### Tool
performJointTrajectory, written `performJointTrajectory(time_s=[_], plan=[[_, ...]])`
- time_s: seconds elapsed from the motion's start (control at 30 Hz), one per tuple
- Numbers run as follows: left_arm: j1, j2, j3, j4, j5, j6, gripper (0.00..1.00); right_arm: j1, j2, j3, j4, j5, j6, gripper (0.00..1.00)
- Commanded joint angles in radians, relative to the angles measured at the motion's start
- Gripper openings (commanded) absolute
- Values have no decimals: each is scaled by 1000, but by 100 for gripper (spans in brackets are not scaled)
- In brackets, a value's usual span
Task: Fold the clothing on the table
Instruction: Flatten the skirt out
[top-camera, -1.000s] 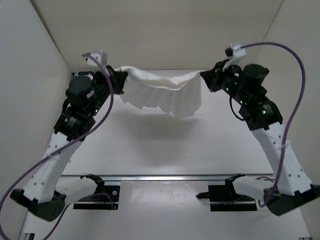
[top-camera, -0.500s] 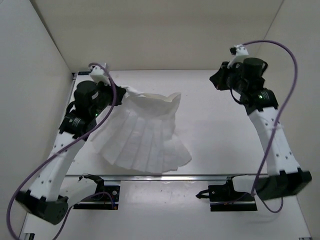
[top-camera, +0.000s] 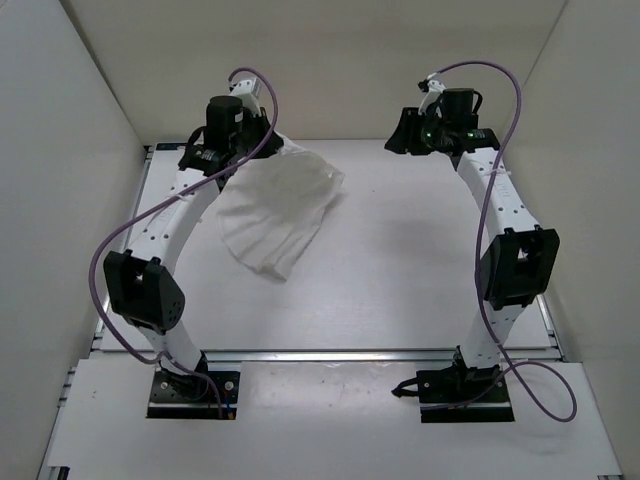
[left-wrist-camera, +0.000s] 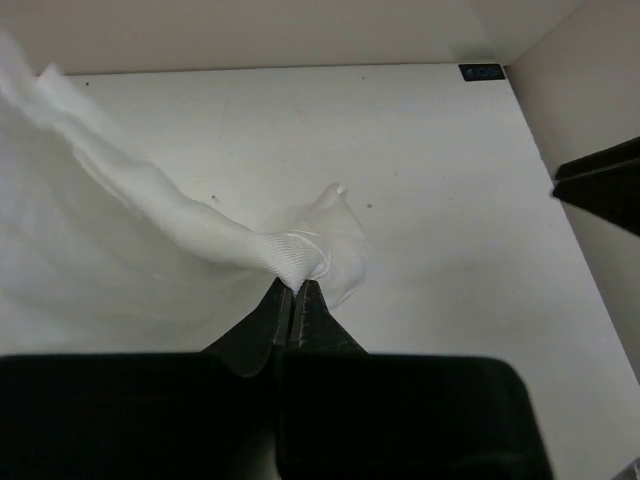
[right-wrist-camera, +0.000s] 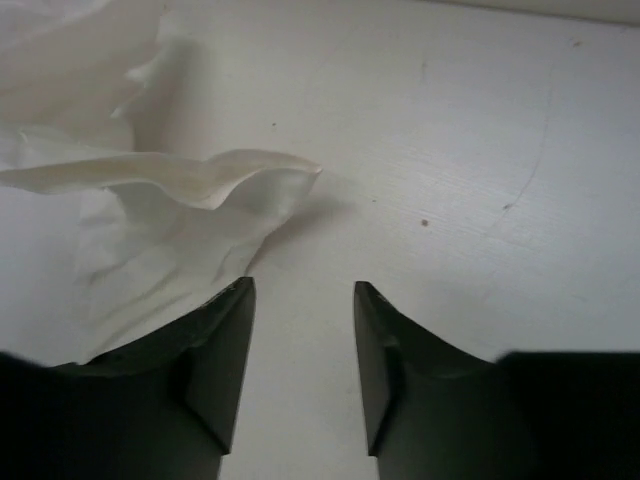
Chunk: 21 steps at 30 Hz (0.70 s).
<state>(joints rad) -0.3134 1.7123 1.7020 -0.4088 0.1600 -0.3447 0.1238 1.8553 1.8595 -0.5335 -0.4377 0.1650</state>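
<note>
The white clothing (top-camera: 275, 215) hangs from my raised left gripper at the back left, fanned toward the front. My left gripper (top-camera: 268, 150) is stretched to the far side and shut on one corner of it. In the left wrist view the black jaws (left-wrist-camera: 293, 286) pinch a bunched ribbed edge of the clothing (left-wrist-camera: 150, 210). My right gripper (top-camera: 400, 135) hangs at the back right, apart from the cloth. Its jaws (right-wrist-camera: 303, 290) stand open with only bare table (right-wrist-camera: 480, 150) between them. A loose lifted edge of the clothing (right-wrist-camera: 170, 200) lies just ahead on their left.
White walls close in the table on the left, back and right. A metal rail (top-camera: 330, 353) runs along the near edge by the arm bases. A small dark tag (left-wrist-camera: 483, 72) sits in the far corner. Purple cables loop off both arms.
A second ago both grippers held the clothing stretched in the air. The right gripper has let go and opened. Both arms reached back, and the cloth has swung down, held by the left.
</note>
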Motion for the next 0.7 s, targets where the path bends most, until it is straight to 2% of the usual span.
performJointTrajectory(time_s=[0.0, 0.07, 0.1, 0.17, 0.23, 0.33, 0.43, 0.5, 0.67], plan=[[-27, -133, 24, 30, 52, 33, 0, 4, -38, -71, 36, -82, 11, 45], [-58, -222, -53, 68, -5, 96, 0, 16, -102, -182, 96, -84, 24, 53], [-67, -285, -133, 83, -45, 89, 0, 22, -134, -254, 125, -81, 39, 61], [-46, -383, -281, 167, -30, 43, 0, 27, -184, -366, 234, -104, 54, 73], [-3, -477, -434, 189, -13, -6, 0, 36, -220, -471, 297, -133, 79, 90], [-6, -520, -513, 168, -5, -11, 0, 43, -237, -594, 384, -179, 154, 96], [-30, -534, -553, 165, 1, -14, 0, 30, -242, -727, 526, -280, 351, 98], [-44, -548, -577, 171, 4, -23, 0, 43, -252, -776, 641, -280, 433, 99], [-78, -550, -650, 176, 9, -13, 0, 112, -260, -826, 578, -297, 424, 98]])
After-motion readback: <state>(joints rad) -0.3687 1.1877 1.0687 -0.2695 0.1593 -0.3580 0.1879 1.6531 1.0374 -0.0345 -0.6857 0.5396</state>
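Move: Hanging from the left fingers, the skirt has its near tip some 16 cm back of that hand, straight below its line and about 28 cm down. The skirt's loose right corner is around 7 cm ahead, 15 cm right and 24 cm below the left hand. From the right hand, empty and partly open, that same loose corner lies roughly 9 cm left, 4 cm ahead and 22 cm below. Sweeping the held skirt back towards the robot by about 13 cm, the left hand first lifts slightly, then sinks, its shut fingers keeping their pinch. The right hand drops some 14 cm and comes back nearly as far, easing left towards the skirt's loose side; its fingers spread fully while the wrist tips down and rolls left side up. It touches nothing. ##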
